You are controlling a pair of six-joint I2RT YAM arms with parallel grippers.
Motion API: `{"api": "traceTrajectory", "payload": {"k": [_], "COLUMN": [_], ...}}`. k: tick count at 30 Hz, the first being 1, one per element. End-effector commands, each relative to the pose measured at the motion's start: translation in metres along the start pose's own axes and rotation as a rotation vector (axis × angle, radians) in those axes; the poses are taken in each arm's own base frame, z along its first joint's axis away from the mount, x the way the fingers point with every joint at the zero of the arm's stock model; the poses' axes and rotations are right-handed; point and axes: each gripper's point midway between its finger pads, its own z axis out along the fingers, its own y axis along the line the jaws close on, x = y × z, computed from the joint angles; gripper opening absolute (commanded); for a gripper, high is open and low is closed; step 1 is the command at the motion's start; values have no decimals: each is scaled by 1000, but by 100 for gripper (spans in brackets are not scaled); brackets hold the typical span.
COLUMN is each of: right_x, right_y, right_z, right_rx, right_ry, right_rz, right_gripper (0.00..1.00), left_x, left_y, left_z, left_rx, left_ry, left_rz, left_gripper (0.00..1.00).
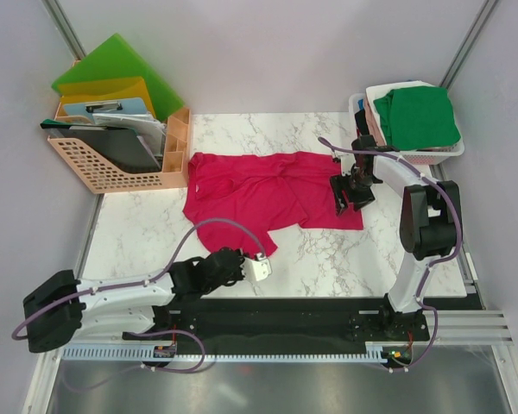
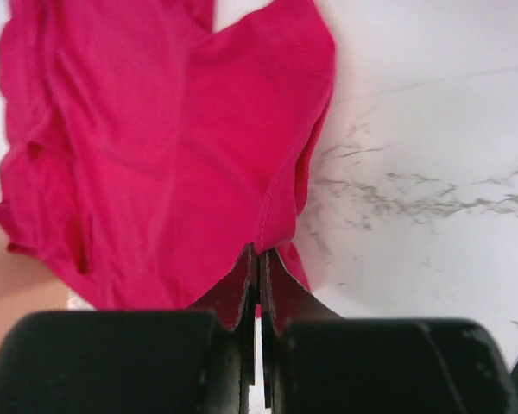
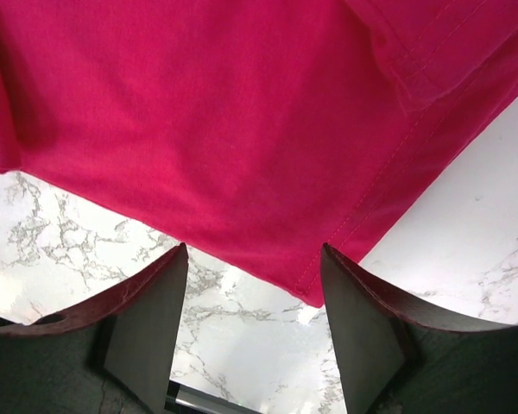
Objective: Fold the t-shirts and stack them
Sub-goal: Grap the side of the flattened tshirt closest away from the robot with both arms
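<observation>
A crimson-pink t-shirt [image 1: 268, 190] lies spread and rumpled on the marble table [image 1: 328, 259]. My left gripper [image 1: 252, 261] sits at the shirt's near-left corner. In the left wrist view the left gripper [image 2: 261, 252] is shut, pinching the hem of the t-shirt [image 2: 173, 147] between its tips. My right gripper [image 1: 350, 197] hovers over the shirt's near-right corner. In the right wrist view the right gripper [image 3: 253, 250] stands open, and the corner of the t-shirt [image 3: 242, 112] reaches just between its fingers without being held.
A white basket [image 1: 432, 157] at the back right holds a green t-shirt [image 1: 419, 116] on top of white and beige-pink ones. At the back left an orange rack [image 1: 112, 168] holds folders, a green folder [image 1: 121, 65] among them.
</observation>
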Motion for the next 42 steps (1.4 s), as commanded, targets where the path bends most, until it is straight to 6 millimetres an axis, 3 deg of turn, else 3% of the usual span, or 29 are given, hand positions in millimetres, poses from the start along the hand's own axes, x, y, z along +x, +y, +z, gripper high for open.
{"api": "traceTrajectory", "payload": {"k": [1,3,4,16,29,34,42], "right_x": [5,11,13,36,57,62,61], "right_y": [6,8,9,11,-16,-15,-12], "right_z": [-17,-20,-24,-31,-15,-8,21], "right_rx": [-10,-14,-13,-2,41,14,-45], "right_ry": [-13,-9,-13,24,102,109,146], "right_rz": [-26,-31,-33,-34,41,58,89], "right_gripper": [70,71,71,71,71,71,69], "left_x": [0,-9,1,33,39,37,37], "left_y": [41,67,69,127,139,139,140], "left_z": [-13,-28,-30,-78,-89,-87,-87], "left_rx": [-220,-357,-384,-720,-780,-770,-768], "left_ry": [-51,-131,-122,-126,-118,-121,-107], "left_rz": [28,27,31,-30,-44,-43,-28], "left_gripper": [2,2,2,2,2,2,2]}}
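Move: The left gripper already pinches the near sleeve of the t-shirt; the shirt's near-left corner, the way the sleeve is to go, lies about 11 cm ahead, 16 cm left and some 5 cm below, and the sleeve's free corner about 9 cm right and 1 cm ahead. For the open right gripper, the shirt's near-right corner lies roughly 5 cm back, 5 cm right and 4 cm below; the white basket stands some 22 cm ahead and 17 cm right. Keep the left fingers shut on the sleeve and sweep it left, up and forward, about 10 cm left and nearly as much up, towards the shirt's near-left corner, tipping the fingertips up some 35 degrees, then hold there. Meanwhile draw the open right gripper back over the shirt, then right, and finally lower it to the near-right corner without closing. ##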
